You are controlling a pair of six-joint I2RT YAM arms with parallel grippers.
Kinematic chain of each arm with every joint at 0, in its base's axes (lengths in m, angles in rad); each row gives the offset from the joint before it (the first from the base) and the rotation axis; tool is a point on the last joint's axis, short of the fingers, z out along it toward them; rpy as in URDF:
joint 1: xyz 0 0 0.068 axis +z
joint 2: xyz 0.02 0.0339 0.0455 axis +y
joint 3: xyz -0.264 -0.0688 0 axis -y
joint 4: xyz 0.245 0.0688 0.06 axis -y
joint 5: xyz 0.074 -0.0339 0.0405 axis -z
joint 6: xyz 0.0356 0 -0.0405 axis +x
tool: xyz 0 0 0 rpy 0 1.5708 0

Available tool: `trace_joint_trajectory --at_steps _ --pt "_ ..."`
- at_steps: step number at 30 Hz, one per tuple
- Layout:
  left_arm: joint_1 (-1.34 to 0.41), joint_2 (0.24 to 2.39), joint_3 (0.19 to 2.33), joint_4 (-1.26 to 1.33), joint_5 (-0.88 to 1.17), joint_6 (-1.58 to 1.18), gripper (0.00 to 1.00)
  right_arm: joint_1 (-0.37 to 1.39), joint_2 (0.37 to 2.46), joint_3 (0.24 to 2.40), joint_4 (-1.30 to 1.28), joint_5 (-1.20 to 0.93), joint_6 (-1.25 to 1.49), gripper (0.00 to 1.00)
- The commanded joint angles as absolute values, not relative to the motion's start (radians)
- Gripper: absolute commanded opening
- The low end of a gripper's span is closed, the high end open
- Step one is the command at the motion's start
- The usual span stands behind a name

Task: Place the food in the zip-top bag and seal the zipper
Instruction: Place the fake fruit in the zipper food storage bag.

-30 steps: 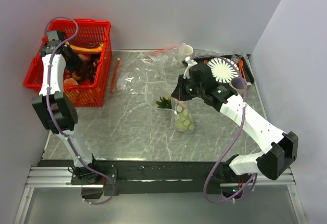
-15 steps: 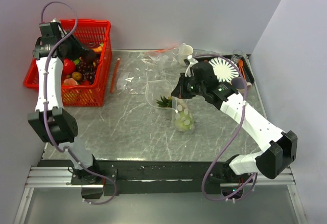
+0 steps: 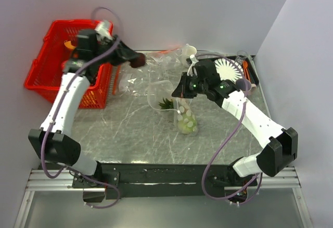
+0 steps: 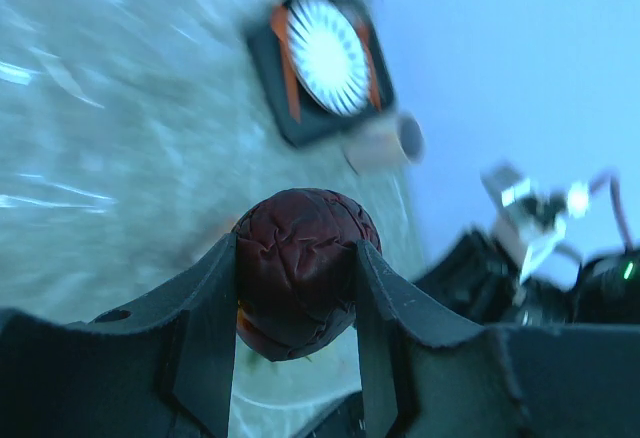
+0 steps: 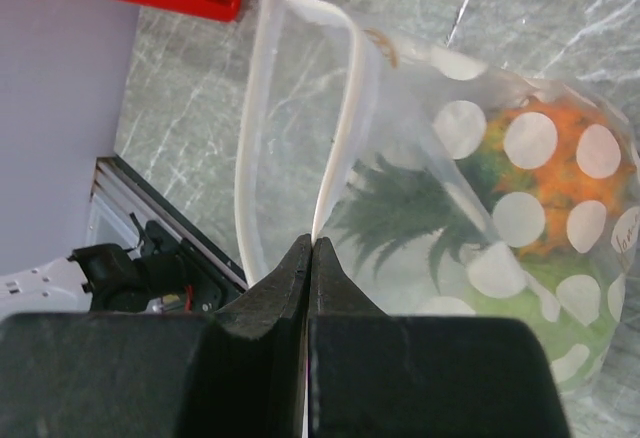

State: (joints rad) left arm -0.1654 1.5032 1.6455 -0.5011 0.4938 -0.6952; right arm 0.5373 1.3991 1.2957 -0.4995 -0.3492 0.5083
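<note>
My left gripper point(image 3: 138, 60) is shut on a dark purple-red wrinkled round piece point(image 4: 297, 273) and holds it in the air above the table's far left, beside the basket. My right gripper point(image 3: 179, 93) is shut on the mouth edge of the zip-top bag point(image 3: 185, 117), a clear pouch with white dots, and holds it up. In the right wrist view its jaws pinch the white zipper strip point(image 5: 340, 108), and the mouth gapes open to the left. Inside the bag point(image 5: 480, 208) lie a dark-green leafy tuft point(image 5: 400, 208), a red-orange piece point(image 5: 560, 183) and a light-green fruit point(image 5: 540, 328).
A red basket point(image 3: 47, 56) with more toy food stands at the far left. A second clear bag point(image 3: 140, 79) with a long orange-red strip point(image 3: 117, 77) lies beside it. A black tray with a white fan disc point(image 3: 227, 71) and cups point(image 3: 190, 51) stand at the far right.
My left arm has lifted out of the basket and swung right over the table, carrying the dark piece. My right gripper has kept its hold on the bag mouth, nearly still.
</note>
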Motion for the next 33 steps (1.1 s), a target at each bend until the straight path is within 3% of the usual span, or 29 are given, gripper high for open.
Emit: trace_joint_trajectory --at_steps 1,9,25,33 --pt "-0.320 1.460 1.548 -0.295 0.554 -0.755 0.24 0.525 1.402 1.376 -0.506 -0.341 0.500 0.00" --pt "-0.508 1.497 1.463 -0.176 0.514 -0.756 0.24 0.522 1.376 1.427 -0.601 -0.214 0.466 0.00" --pt "-0.620 1.614 1.450 -0.213 0.517 -0.687 0.22 0.489 1.267 1.322 -0.615 -0.066 0.462 0.00" --pt "-0.686 1.720 1.591 -0.440 0.538 -0.588 0.20 0.482 1.243 1.290 -0.598 -0.008 0.459 0.00"
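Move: The left hand already holds the dark red fruit; the open mouth of the zipper bag lies about 10 cm to its right, 10 cm nearer the base and some 13 cm lower, with the red basket's middle about 30 cm to its left, 4 cm farther out and some 20 cm below. The right hand already pinches the bag's rim, the mouth's middle about 5 cm to its left and level ahead; the food-filled bottom of the bag is roughly 12 cm below that hand, 6 cm right and 5 cm back. The left hand carries the dark red fruit away from the basket to the bag's mouth, sweeping about 20 cm to the right while coming back and sinking some 10 cm each, fast at first and then easing down more slowly, turning clockwise some 30 degrees with its grip on the fruit kept. The right hand keeps its shut pinch on the rim and, after a small lift, draws the rim about 8 cm to the right, away from the oncoming fruit, turning clockwise too, so the left hand follows the mouth across. ##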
